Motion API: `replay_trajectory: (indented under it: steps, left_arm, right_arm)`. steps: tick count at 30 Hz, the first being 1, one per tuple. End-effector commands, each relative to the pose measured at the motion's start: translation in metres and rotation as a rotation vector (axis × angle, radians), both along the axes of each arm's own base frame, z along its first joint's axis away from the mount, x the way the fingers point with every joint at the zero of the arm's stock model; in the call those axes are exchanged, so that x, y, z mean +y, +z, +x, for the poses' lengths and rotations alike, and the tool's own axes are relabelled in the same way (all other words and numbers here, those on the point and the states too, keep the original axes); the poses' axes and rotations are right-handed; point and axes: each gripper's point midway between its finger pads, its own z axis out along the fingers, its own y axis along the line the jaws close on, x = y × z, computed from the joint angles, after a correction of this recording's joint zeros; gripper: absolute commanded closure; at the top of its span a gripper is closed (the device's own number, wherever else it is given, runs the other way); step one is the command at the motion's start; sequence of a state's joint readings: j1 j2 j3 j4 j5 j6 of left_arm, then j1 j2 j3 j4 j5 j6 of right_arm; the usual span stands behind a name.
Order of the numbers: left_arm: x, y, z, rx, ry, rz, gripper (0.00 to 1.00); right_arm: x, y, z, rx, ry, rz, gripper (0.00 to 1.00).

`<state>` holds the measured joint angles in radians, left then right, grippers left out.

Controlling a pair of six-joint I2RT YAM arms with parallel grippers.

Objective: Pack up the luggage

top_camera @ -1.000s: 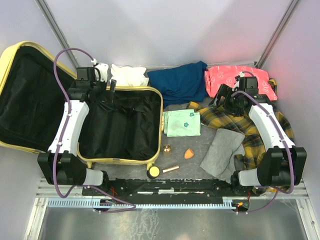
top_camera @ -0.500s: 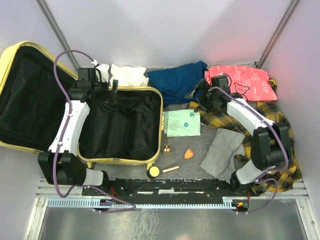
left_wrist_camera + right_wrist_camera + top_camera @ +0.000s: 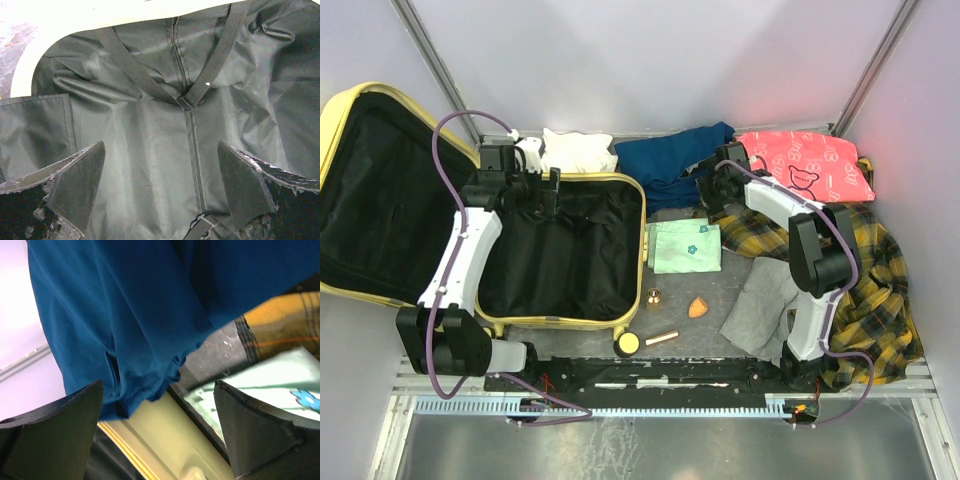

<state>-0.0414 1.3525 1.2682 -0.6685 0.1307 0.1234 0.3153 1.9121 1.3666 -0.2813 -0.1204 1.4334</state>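
Note:
The luggage [image 3: 636, 262], a pale yellow hard-shell suitcase, lies open at the left with its lid flat against the left wall and black lining showing. My left gripper [image 3: 544, 192] hovers open over the far end of the base half. In the left wrist view the left gripper [image 3: 160, 192] holds nothing, and the black lining [image 3: 145, 150] with crossed straps lies below it. My right gripper [image 3: 706, 181] hangs open over the near edge of a blue garment [image 3: 670, 160]. In the right wrist view the right gripper [image 3: 159, 435] is empty above the luggage [image 3: 170, 440] rim and the blue garment [image 3: 140, 305].
Along the back lie a white cloth [image 3: 577, 150] and a pink printed cloth [image 3: 810, 162]. A yellow plaid cloth [image 3: 870, 280], a grey cloth [image 3: 765, 305] and a mint green cloth [image 3: 685, 247] lie right of the suitcase. An orange sponge [image 3: 697, 308], a gold item [image 3: 654, 297] and a yellow round jar [image 3: 627, 343] sit near the front.
My right arm has swung left from the pink cloth to the blue garment. The left gripper has shifted slightly right over the suitcase. Both grippers stay open.

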Motion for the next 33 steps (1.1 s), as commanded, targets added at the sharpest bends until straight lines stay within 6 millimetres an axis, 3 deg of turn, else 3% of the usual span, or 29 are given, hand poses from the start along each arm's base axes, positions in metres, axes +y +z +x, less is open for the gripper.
replay_trajectory:
  steps: [1, 8, 14, 16, 18, 21, 23, 26, 29, 33]
  left_arm:
    - [-0.004, 0.014, 0.006, -0.069, 0.022, -0.041, 0.01]
    - [0.001, 0.003, 0.002, -0.041, 0.039, -0.017, 0.01]
    - [0.005, 0.001, 0.003, -0.034, 0.045, 0.009, 0.01]
    - [0.005, 0.002, 0.005, -0.035, 0.044, 0.009, 0.01]
    - [0.004, 0.002, 0.008, -0.034, 0.039, 0.005, 0.01]
    - [0.001, 0.003, 0.013, -0.033, 0.031, -0.005, 0.01]
    - [-0.001, 0.005, 0.016, -0.034, 0.025, -0.014, 0.01]
    - [-0.004, 0.006, 0.02, -0.041, 0.012, -0.028, 0.01]
    - [-0.009, 0.007, 0.025, -0.047, -0.002, -0.041, 0.01]
    - [-0.021, 0.008, 0.033, -0.051, -0.037, -0.054, 0.01]
  right_arm:
    - [0.005, 0.01, 0.03, -0.012, -0.1, 0.008, 0.0]
    - [0.007, -0.032, 0.051, 0.049, -0.134, -0.056, 0.0]
    - [0.012, -0.071, 0.045, 0.128, -0.122, -0.112, 0.0]
    - [0.008, -0.08, 0.048, 0.125, -0.111, -0.151, 0.04]
    - [0.001, -0.083, 0.057, 0.097, -0.093, -0.203, 0.18]
    - [-0.008, -0.073, 0.077, 0.034, -0.063, -0.258, 0.44]
    - [-0.01, -0.056, 0.093, -0.035, -0.022, -0.268, 0.63]
    - [-0.01, -0.032, 0.107, -0.139, 0.074, -0.271, 0.78]
    - [-0.015, -0.01, 0.109, -0.191, 0.141, -0.268, 0.97]
    - [-0.024, 0.013, 0.106, -0.237, 0.246, -0.266, 0.99]
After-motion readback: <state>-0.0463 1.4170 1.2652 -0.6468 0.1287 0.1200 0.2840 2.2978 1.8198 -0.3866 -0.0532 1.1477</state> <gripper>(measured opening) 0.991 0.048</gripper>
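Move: Down and ahead of the right hand lies the blue garment, its middle roughly 10 cm forward, 5 cm left and 7 cm below. The mint cloth is about 10 cm back and 3 cm left of the hand; the pink garment is some 10 cm forward and 25 cm right; the open suitcase's middle is about 30 cm left and 10 cm back. From the left hand, the blue garment is some 20 cm ahead, 26 cm right and 18 cm down. Reaching forward and down about 5 cm each way, the right hand brings its open fingers onto the right-hand part of the blue garment, then shuts them while sliding on another 4 cm forward and lifting slightly, pinching a fold. The wrist rolls its left side down some 10 degrees. The left hand, open above the suitcase, sinks about 2 cm. ##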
